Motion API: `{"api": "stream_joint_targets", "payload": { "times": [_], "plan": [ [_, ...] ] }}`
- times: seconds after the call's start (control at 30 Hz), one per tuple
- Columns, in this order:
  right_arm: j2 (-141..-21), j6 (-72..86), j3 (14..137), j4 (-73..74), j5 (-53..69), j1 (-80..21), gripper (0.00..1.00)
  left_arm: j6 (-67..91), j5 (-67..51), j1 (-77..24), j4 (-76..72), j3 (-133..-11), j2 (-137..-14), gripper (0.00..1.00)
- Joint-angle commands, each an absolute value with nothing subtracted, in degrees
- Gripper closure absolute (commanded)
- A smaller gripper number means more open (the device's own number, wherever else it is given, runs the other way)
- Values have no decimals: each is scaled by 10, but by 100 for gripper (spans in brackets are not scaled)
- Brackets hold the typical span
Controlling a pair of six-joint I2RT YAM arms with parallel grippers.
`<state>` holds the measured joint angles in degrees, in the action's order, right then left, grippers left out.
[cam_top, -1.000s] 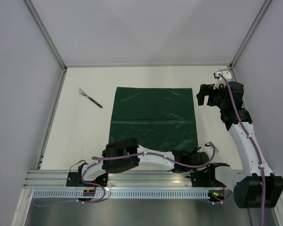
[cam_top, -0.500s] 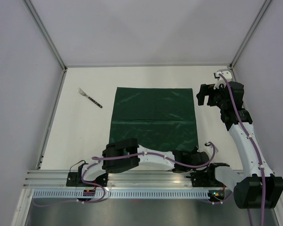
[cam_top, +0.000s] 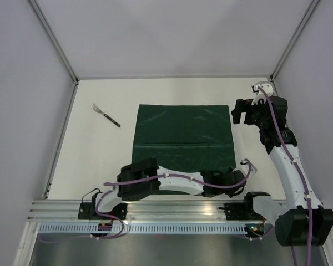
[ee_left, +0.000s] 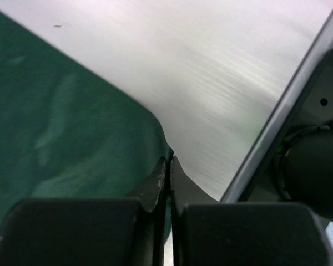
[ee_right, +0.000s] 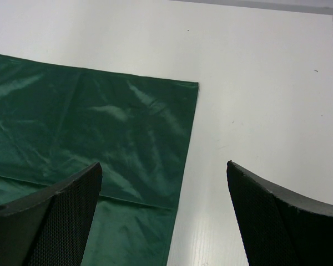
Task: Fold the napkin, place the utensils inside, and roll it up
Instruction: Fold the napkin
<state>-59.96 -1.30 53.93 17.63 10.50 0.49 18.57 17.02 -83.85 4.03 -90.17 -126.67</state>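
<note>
The dark green napkin (cam_top: 183, 138) lies spread flat in the middle of the table, a crease line across it. My left gripper (cam_top: 231, 177) reaches low along the near edge and is shut on the napkin's near right corner (ee_left: 61, 127); the left wrist view shows the cloth pinched between the closed fingertips (ee_left: 169, 162). My right gripper (cam_top: 240, 113) hovers open beside the far right corner, and the napkin (ee_right: 89, 127) edge runs between its spread fingers (ee_right: 164, 166). A fork (cam_top: 105, 115) with a dark handle lies on the table left of the napkin.
Grey enclosure walls stand on the left, back and right. A metal rail (cam_top: 155, 213) with the arm bases runs along the near edge. A rail and the right arm's base (ee_left: 316, 166) sit close to the right of the left gripper.
My left gripper has shut on the napkin's near right corner and drawn forward slightly. The napkin has shifted a little to the right. The right arm has held still.
</note>
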Motion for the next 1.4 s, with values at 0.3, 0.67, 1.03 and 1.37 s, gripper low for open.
{"api": "stream_joint_targets", "payload": {
  "times": [0.3, 0.67, 1.03, 1.37],
  "plan": [
    [-590, -8, 555, 173, 98, 4, 2, 297, 82, -693, -40, -751, -1070, 98],
    [-592, -11, 555, 172, 98, 4, 2, 352, -14, -470, -4, -679, -974, 98],
    [-594, -12, 555, 172, 102, 4, 2, 341, -98, -285, 63, -707, -988, 98],
    [-594, -13, 555, 172, 102, 4, 2, 329, -144, -202, 92, -759, -1034, 98]
  ]
}}
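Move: The left hand has the napkin's near right corner pinched, some 3 cm above the table. The far left corner, where it is being taken, lies about 39 cm ahead and 43 cm to the left. The far right corner is roughly 39 cm straight ahead, the near left corner some 43 cm left and level with the hand, and the fork about 35 cm ahead, 60 cm left. From the right hand, the far left corner is about 15 cm ahead, 50 cm left, 23 cm lower. Keeping its shut fingers on the near right corner of the napkin, the left hand lifts about 9 cm early on, then sweeps fairly level, diagonally across the cloth. It ends some 33 cm farther forward and 33 cm farther left, close to the far left corner, slowing at the end, while the wrist swings about 50 degrees counter-clockwise. ##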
